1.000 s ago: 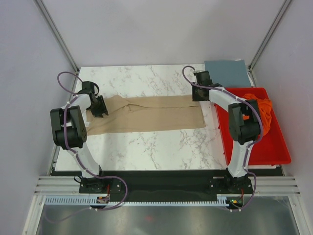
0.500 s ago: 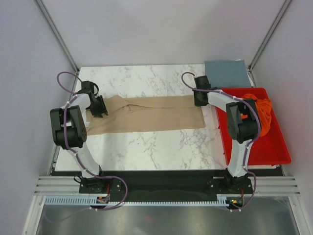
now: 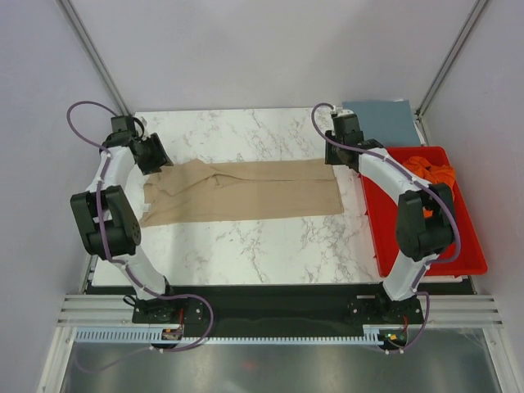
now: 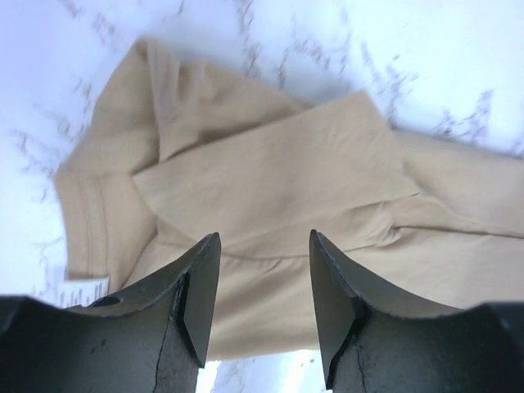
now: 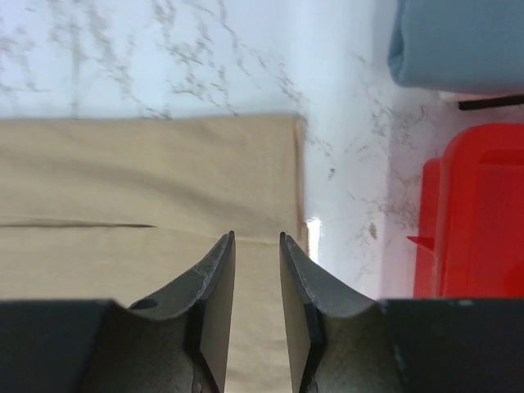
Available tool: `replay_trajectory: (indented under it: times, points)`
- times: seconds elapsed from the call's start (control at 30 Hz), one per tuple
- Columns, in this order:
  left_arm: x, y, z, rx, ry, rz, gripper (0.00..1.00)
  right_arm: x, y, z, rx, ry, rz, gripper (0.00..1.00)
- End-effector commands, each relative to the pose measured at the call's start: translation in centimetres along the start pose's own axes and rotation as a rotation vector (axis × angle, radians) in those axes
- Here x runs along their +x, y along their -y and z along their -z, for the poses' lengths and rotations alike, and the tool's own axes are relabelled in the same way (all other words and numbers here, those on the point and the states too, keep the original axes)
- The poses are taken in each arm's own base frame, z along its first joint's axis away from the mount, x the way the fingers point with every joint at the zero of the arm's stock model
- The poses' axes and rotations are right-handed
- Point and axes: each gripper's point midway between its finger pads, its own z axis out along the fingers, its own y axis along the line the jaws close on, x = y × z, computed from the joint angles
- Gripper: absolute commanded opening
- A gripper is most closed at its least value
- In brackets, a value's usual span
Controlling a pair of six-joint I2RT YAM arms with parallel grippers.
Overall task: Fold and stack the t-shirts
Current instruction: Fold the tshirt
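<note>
The tan t-shirt (image 3: 246, 190) lies flat on the marble table as a long band folded lengthwise, its sleeves and collar end on the left. My left gripper (image 3: 155, 157) hovers over that end's far corner. In the left wrist view the left gripper (image 4: 264, 237) is open above the tan t-shirt (image 4: 270, 180), holding nothing. My right gripper (image 3: 340, 155) is at the shirt's far right corner. Seen from the right wrist, the right gripper (image 5: 257, 236) stands narrowly open over the hem (image 5: 164, 172), empty. A slate blue-grey t-shirt (image 3: 381, 121) lies folded at the back right. An orange t-shirt (image 3: 432, 170) is crumpled in the tray.
The red plastic tray (image 3: 434, 237) lies along the table's right edge, next to the right arm. Grey walls and metal posts close in the table on three sides. The red tray (image 5: 475, 213) and the blue-grey shirt (image 5: 458, 41) also show in the right wrist view.
Both grippers have let go of the tan shirt's far edge and pulled back, their jaws wider. The left arm has swung outward and back. The shirt lies where it was.
</note>
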Motion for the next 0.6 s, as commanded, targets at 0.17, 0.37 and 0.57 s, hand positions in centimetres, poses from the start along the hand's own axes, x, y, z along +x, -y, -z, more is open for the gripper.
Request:
replay_trajectory:
  times: [0.17, 0.37, 0.57]
  points:
    - [-1.9, 4.0, -4.0, 0.322, -0.067, -0.074, 0.53, -0.2, -5.3, 2.4, -0.163, 0.022, -0.002, 0.38]
    - [-1.8, 4.1, -6.0, 0.355, -0.094, -0.09, 0.53, -0.3, -6.2, 2.4, -0.193, 0.023, 0.009, 0.38]
    - [-0.9, 4.5, -5.8, 0.335, -0.098, -0.138, 0.5, -0.7, -6.4, 2.5, -0.197, 0.031, 0.011, 0.38]
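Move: Both hands are about 10 cm over the tan t-shirt and empty. The far corner of its folded-over flap lies roughly 11 cm ahead and 10 cm right of the left hand; the shirt's crumpled left end is about 5 cm ahead and 2 cm left of that hand. Below the right hand, the folded strip's right end is some 4 cm ahead and 1 cm right, its far right corner 8 cm ahead and 2 cm right; the red bin's middle lies about 23 cm right and 10 cm back. With its fingers kept about half open, the left hand first swings forward nearly 5 cm, then sinks some 5 cm while easing right towards the flap's far corner, its wrist turning about 15 degrees clockwise and its left side dipping, and it stops still above the cloth. Meanwhile the right hand slides about 5 cm left over the folded strip, away from the strip's right end, drawing back a little and rising slightly at first, then hovers with its fingers unchanged and touching nothing. ##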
